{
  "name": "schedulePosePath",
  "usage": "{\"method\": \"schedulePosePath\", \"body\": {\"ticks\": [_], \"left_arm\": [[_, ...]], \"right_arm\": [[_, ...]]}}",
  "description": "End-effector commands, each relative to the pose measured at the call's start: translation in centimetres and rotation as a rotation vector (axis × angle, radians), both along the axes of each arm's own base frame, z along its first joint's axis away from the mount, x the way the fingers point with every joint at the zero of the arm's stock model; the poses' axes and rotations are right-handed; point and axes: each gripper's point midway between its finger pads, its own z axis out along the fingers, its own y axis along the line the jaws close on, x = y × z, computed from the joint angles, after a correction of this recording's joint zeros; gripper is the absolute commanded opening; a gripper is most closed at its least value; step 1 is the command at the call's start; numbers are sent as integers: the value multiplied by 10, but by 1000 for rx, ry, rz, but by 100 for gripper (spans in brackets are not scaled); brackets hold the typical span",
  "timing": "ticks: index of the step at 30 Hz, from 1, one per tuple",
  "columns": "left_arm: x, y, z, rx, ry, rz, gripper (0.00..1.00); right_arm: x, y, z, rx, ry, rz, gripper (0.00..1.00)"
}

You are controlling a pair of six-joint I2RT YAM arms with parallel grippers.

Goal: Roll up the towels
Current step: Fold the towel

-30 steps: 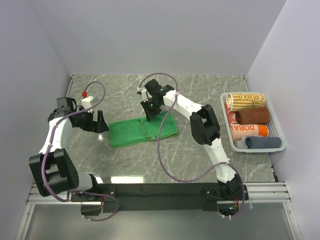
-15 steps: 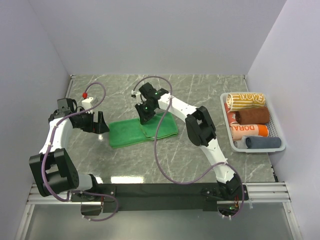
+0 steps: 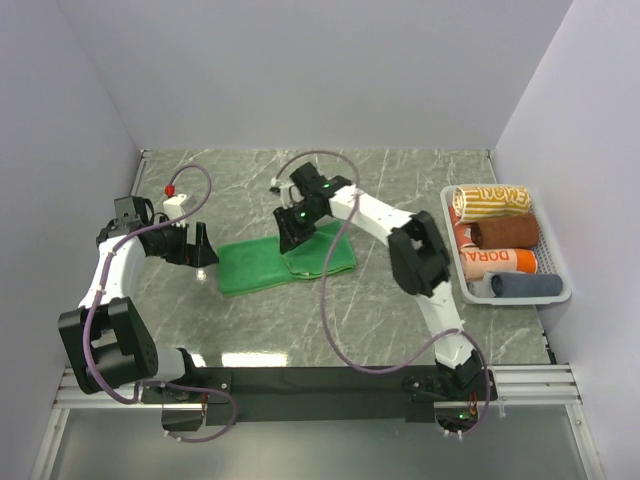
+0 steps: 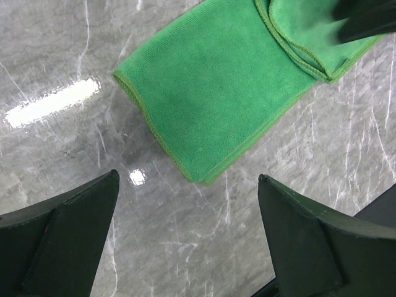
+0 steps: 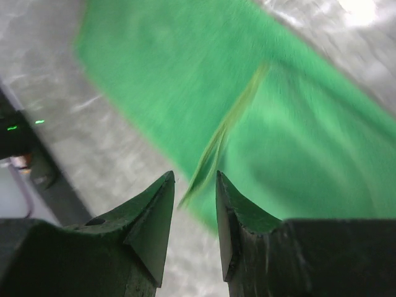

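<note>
A bright green towel (image 3: 262, 268) lies flat on the marble table, its right part folded over on itself (image 4: 216, 86). My right gripper (image 3: 291, 236) hovers over the fold's upper left edge. Its jaws stand apart (image 5: 195, 174), and a loose hem of the towel (image 5: 297, 142) hangs just beyond the gap, untouched. My left gripper (image 3: 204, 250) is wide open (image 4: 187, 176) just left of the towel's far left corner, over bare table. Rolled towels fill a basket at the right: yellow-striped (image 3: 492, 200), brown (image 3: 505, 232), orange-lettered (image 3: 498, 261), blue-grey (image 3: 525, 285).
The white basket (image 3: 557, 262) sits against the right wall. A small white object with a red cap (image 3: 175, 195) is mounted on my left arm's wrist. Purple cables loop over both arms. Walls close in the table at the left, right and back.
My right gripper has opened and let go of the towel's folded edge, shifting slightly left and then back over the fold. The left arm has not moved.
</note>
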Motion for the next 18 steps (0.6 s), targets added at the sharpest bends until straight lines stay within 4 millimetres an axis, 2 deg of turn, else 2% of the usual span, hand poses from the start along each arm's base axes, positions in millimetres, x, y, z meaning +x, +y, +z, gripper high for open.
{"method": "schedulePosePath", "body": {"ticks": [1,2,3,4,5,6,9,13,18], "left_arm": [[6,-2,11,-14,-66,-19,99],[6,-3,10,-16,-65,-19,100],[7,-4,10,-20,-65,-21,99],[7,-3,10,-22,-66,-22,99],[7,-4,10,-22,-67,-25,99],[7,-4,9,-22,-64,-25,99],[7,-3,7,-19,-62,-28,99],[8,-3,6,-19,-64,-27,99],[7,-1,4,-12,-58,-20,99]], "right_arm": [[10,-36,82,114,-82,-76,40],[13,-50,80,95,-78,-103,40],[23,-72,84,82,-86,-157,40],[23,-91,68,33,-63,-196,40],[24,-105,67,15,-59,-224,39],[34,-129,61,-6,-48,-283,38],[42,-170,40,-57,-13,-384,37],[42,-190,16,-96,65,-408,37],[40,-186,-6,-83,149,-394,38]]}}
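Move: The folded towel's right-hand edge, the one being approached, lies about 17 cm to the right of the right hand and some 3 cm farther out, roughly 5 cm below it. Under this hand, about level with it, runs the yellow hem of the flap already folded over. The towel's left end is about 19 cm to its left and 2 cm back. For the left hand, that right-hand edge is some 38 cm to the right, 8 cm ahead and 10 cm below. The green towel is left behind, its flap already down, as the right hand, already clear, rises about 7 cm and swings right over the folded part, then comes down about as far towards the towel's right-hand edge, some 20 cm right and 5 cm farther out in all. The wrist turns about 25 degrees clockwise on the way, and the fingers stay partly open. ##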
